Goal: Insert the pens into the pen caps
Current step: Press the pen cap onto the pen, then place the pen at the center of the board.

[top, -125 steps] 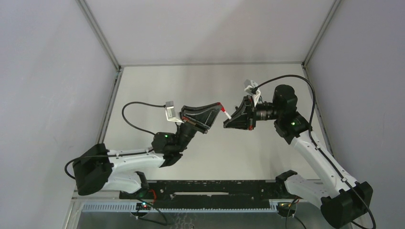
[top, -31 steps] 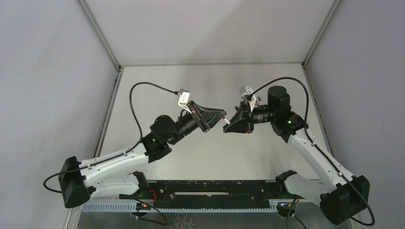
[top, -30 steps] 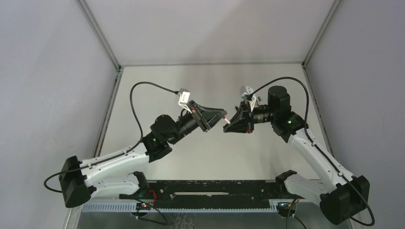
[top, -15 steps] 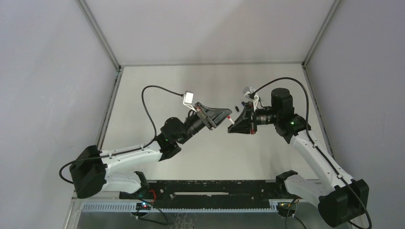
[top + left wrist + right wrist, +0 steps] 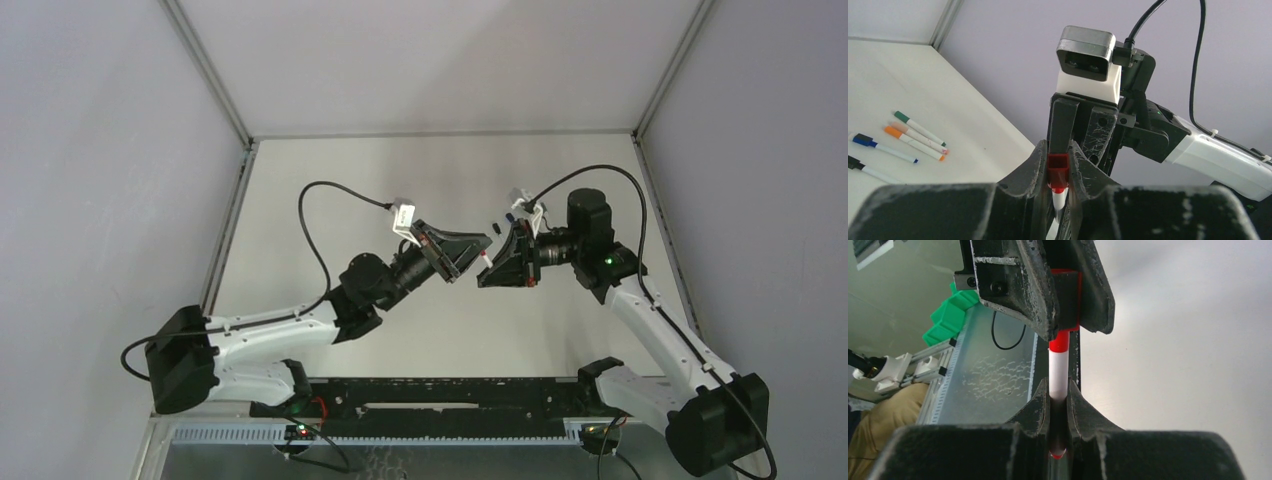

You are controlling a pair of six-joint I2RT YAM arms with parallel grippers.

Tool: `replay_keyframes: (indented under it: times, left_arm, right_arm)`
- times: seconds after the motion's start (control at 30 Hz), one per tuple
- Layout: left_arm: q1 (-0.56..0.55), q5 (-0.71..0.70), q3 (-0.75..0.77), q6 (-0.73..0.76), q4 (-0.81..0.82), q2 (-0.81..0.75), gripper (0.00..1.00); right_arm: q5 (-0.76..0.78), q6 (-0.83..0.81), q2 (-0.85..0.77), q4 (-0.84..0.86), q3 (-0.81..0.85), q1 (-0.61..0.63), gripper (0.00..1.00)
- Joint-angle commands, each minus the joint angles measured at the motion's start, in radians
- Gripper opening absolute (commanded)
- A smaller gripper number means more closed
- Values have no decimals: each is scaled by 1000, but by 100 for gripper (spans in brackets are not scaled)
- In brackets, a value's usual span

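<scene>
A white-barrelled pen (image 5: 1058, 377) with a red collar is gripped by my right gripper (image 5: 1058, 390), which is shut on its barrel. The pen's front end sits inside the red pen cap (image 5: 1058, 172), and my left gripper (image 5: 1058, 150) is shut on that cap. In the top view the left gripper (image 5: 462, 262) and the right gripper (image 5: 488, 268) meet nose to nose above the middle of the table, with the pen (image 5: 483, 262) a short white sliver between them. The cap (image 5: 1066, 297) shows from the right wrist, pinched in the left fingers.
Several other pens lie side by side on the table (image 5: 973, 120): a green-ended one (image 5: 920, 129), an orange-ended one (image 5: 913, 142), a blue-ended one (image 5: 883, 148) and a black-ended one (image 5: 868, 170). A black rail (image 5: 440, 405) runs along the near edge.
The left arm has swung right and stretched out, keeping its gripper up against the right gripper. The right gripper shifted slightly right. Both grips are unchanged.
</scene>
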Motion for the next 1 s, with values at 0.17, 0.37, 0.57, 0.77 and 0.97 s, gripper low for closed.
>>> replay_keyframes:
  times: [0.17,0.37,0.57,0.77,0.97]
  left_arm:
    - [17,161,-172,-125,35,-86,10]
    - [28,71,-150,-46,45,-167,36]
    - [34,-14,-169,14,15,-231,66]
    - [34,-96,-224,176,-147,-360,75]
    - [35,-234,-287,396,-308,-453,81]
  right_arm:
    - [70,-325,26,-128,105,83,0]
    - [103,-357,62,-152,105,107,0]
    - [123,-405,96,-201,121,118,0]
    - [147,-476,101,-253,128,95,0]
    - [240,-498,135,-259,128,15,0]
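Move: My left hand already grips the red cap, which sits on the end of the white pen in my right hand. The pen's middle is about 3 cm back of my left hand and 2 cm below it. From my right hand the cap is about 4 cm ahead, 1 cm left and 3 cm up. On the table roughly 30 cm below my left hand, the black-capped pen lies about 13 cm ahead and 8 right, the blue-capped pen 16 ahead and 11 right. I first ease my left hand left and slightly back, still pinching the red cap, then spread my fingers wide to let go. I draw it away from the pen to the left, about 9 cm in all, turning it some 10 degrees counter-clockwise near the end. My right hand keeps its grip on the pen, sinks about 4 cm, edges back a little and then forward, and rolls slightly. ##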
